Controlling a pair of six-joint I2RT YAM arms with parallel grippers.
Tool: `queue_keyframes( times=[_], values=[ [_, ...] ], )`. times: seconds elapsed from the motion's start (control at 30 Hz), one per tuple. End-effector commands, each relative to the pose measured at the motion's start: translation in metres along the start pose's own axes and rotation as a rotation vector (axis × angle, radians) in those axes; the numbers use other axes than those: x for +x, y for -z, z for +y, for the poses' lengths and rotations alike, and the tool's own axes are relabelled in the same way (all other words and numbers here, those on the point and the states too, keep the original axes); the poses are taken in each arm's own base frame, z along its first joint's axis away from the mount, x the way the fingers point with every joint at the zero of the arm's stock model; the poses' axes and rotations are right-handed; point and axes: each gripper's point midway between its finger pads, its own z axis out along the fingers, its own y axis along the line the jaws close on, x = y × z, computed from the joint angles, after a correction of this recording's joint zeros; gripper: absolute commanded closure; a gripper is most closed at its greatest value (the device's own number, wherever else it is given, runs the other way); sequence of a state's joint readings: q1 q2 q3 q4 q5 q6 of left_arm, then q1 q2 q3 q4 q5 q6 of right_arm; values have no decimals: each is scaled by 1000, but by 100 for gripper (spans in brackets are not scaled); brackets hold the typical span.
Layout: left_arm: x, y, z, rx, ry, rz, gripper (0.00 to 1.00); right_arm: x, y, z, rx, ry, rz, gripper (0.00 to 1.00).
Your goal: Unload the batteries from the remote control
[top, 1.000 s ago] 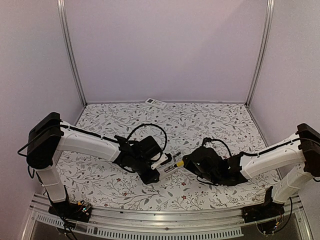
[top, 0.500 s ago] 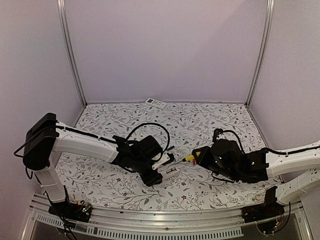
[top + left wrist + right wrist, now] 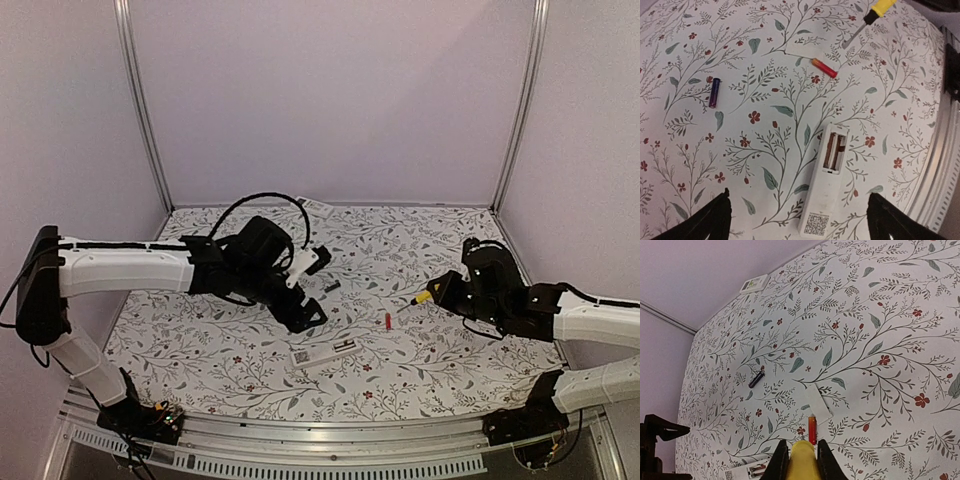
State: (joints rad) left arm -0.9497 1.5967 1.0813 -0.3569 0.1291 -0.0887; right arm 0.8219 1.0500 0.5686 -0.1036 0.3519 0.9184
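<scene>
The slim white remote control (image 3: 322,352) lies back up on the table, its battery compartment (image 3: 835,151) open and empty. The reddish battery (image 3: 388,321) lies right of it, and the dark battery (image 3: 331,285) lies farther back. Both show in the left wrist view (image 3: 824,67) (image 3: 714,92). My left gripper (image 3: 312,290) hovers open and empty above the remote (image 3: 827,187). My right gripper (image 3: 440,292) is shut on the yellow-handled screwdriver (image 3: 802,462), off to the right, its tip pointing at the reddish battery (image 3: 812,429).
A thin white battery cover (image 3: 818,404) lies on the table just beyond the reddish battery. A broader white remote (image 3: 312,207) lies at the back wall. Metal frame posts stand at the rear corners. An aluminium rail (image 3: 330,440) runs along the near edge.
My left gripper let go of the remote, rose and moved back-left. My right gripper pulled away to the right with the screwdriver. Both batteries now lie loose on the table.
</scene>
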Motion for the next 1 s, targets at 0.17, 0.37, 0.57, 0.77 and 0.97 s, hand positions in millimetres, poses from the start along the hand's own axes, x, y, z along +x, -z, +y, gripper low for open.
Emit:
queue_keyframes(
  times=[0.17, 0.37, 0.57, 0.77, 0.97],
  values=[
    [-40, 44, 88, -53, 266, -169, 6, 37, -9, -21, -181, 32, 325, 100],
    [-43, 49, 109, -70, 349, -233, 6, 64, -18, -29, -234, -34, 429, 100],
    [-37, 44, 119, -86, 371, -231, 6, 75, -28, -46, -161, -73, 452, 86],
    [-48, 54, 126, -104, 431, -297, 7, 70, -36, -69, -41, -73, 392, 53],
    [-63, 53, 149, -144, 575, -401, 7, 52, -32, -74, 24, -24, 332, 28]
  ],
)
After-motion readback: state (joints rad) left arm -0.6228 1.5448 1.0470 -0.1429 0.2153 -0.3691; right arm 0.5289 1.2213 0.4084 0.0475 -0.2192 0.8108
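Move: My right hand holds the screwdriver about 15 cm above the table. The spot where it will go down is about 6 cm to its left and 2 cm back. The red battery is some 9 cm to this hand's left and 1 cm ahead, and the white cover roughly 8 cm left and 7 cm ahead. My empty left hand hangs about 12 cm over the remote, which is 3 cm back and 4 cm right; the dark battery is about 18 cm ahead and 5 cm right. With my right hand I lower the screwdriver nearly 10 cm beside the red battery, tipping my fingers further down by some 20 degrees, then open them near the bottom and let go of the handle. Meanwhile I swing my open left hand forward, and less far left and up, away from the remote, quickly at first, turning counter-clockwise. ##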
